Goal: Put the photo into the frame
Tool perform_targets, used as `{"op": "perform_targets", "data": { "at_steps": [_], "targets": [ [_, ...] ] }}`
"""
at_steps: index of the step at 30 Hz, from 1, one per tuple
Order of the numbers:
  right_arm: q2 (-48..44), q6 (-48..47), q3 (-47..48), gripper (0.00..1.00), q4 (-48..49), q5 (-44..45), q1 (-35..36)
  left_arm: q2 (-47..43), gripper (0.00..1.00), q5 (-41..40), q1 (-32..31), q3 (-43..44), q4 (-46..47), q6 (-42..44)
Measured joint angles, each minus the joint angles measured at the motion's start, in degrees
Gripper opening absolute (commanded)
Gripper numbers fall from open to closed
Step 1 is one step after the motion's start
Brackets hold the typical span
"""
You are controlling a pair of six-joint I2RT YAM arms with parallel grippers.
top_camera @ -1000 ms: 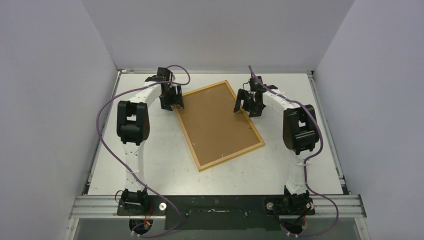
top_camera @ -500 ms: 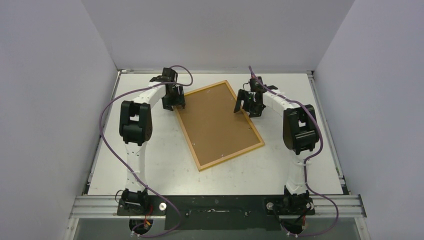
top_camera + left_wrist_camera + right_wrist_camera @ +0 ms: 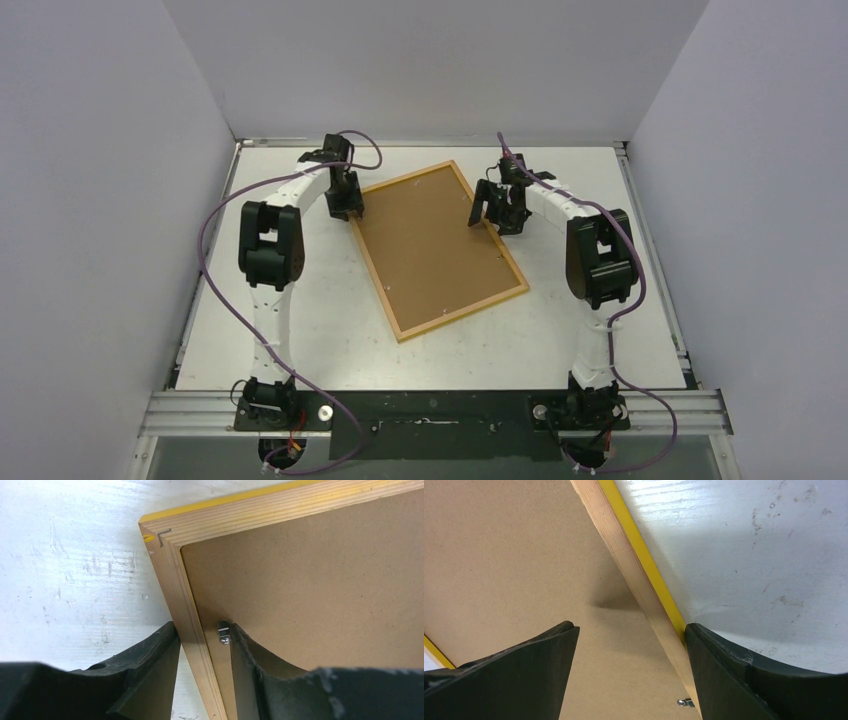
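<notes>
The frame [image 3: 462, 307] lies face down and askew mid-table, light wood up, with a yellow rim showing at its edges. A brown backing board [image 3: 435, 245] fills it. The photo is hidden. My left gripper [image 3: 347, 208] straddles the frame's left rail [image 3: 172, 570] near the far-left corner. Its outer finger [image 3: 150, 660] touches the rail's outside, and the inner finger rests on the board beside a small metal clip [image 3: 223, 631]. My right gripper [image 3: 497, 208] stands open, wide, over the right rail [image 3: 621, 555], one finger over the board [image 3: 514, 555], the other just outside the rail.
White walls close in the table [image 3: 300, 330] on the left, right and far sides. A second metal clip [image 3: 684, 702] sits inside the right rail. Both arms bend inward over the table's far half, with purple cables looping beside them.
My left gripper's jaws have narrowed around the frame's left rail, and the wrist has shifted slightly. The right gripper and the frame have not visibly moved.
</notes>
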Motion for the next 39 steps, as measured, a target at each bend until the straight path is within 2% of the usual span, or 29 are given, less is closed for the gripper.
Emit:
{"op": "perform_targets", "data": {
  "at_steps": [9,17,22,26,32,39],
  "targets": [
    [0.00,0.02,0.00,0.79,0.00,0.00,-0.02,0.24,0.25,-0.02,0.66,0.57,-0.96,-1.73],
    [0.02,0.00,0.00,0.78,-0.02,0.00,-0.04,0.24,0.18,-0.13,0.98,0.59,-1.31,-2.12],
    [0.02,-0.02,0.00,0.78,-0.02,0.00,-0.07,0.24,0.03,-0.09,1.01,0.59,-1.33,-2.29],
    [0.02,0.02,0.00,0.79,-0.02,0.00,-0.07,0.24,0.02,0.28,1.07,0.59,-1.33,-2.25],
    [0.02,0.22,-0.02,0.79,-0.04,-0.11,-0.17,0.24,0.16,2.32,1.42,0.57,-0.74,-1.46],
    [0.02,0.26,-0.02,0.79,-0.09,-0.46,-0.44,0.24,0.20,3.48,1.60,0.57,-0.61,1.18]
  ]
}}
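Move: The clip to be turned lies about 1 cm to the right of the left hand, level with it and 1 cm below, between the inner finger and the frame's left rail, whose nearest stretch runs 1 cm left of the hand. The frame's corner is about 6 cm ahead and 3 cm left of that hand; the rail's next clip is some 18 cm back and 8 cm right. From the right hand, the clip to be turned is roughly 33 cm left and 2 cm ahead. The left hand stays low at the frame's left rail and closes its fingers to about half their gap, edging at most 1 cm left and easing partly back, so that the outer finger keeps to the rail's outer side while the inner one sweeps the clip's arm towards the rail and comes up against its inner edge, pinching the wood with rising effort. The right hand holds still, wide open, its right finger still resting against the outer side of the right rail. ##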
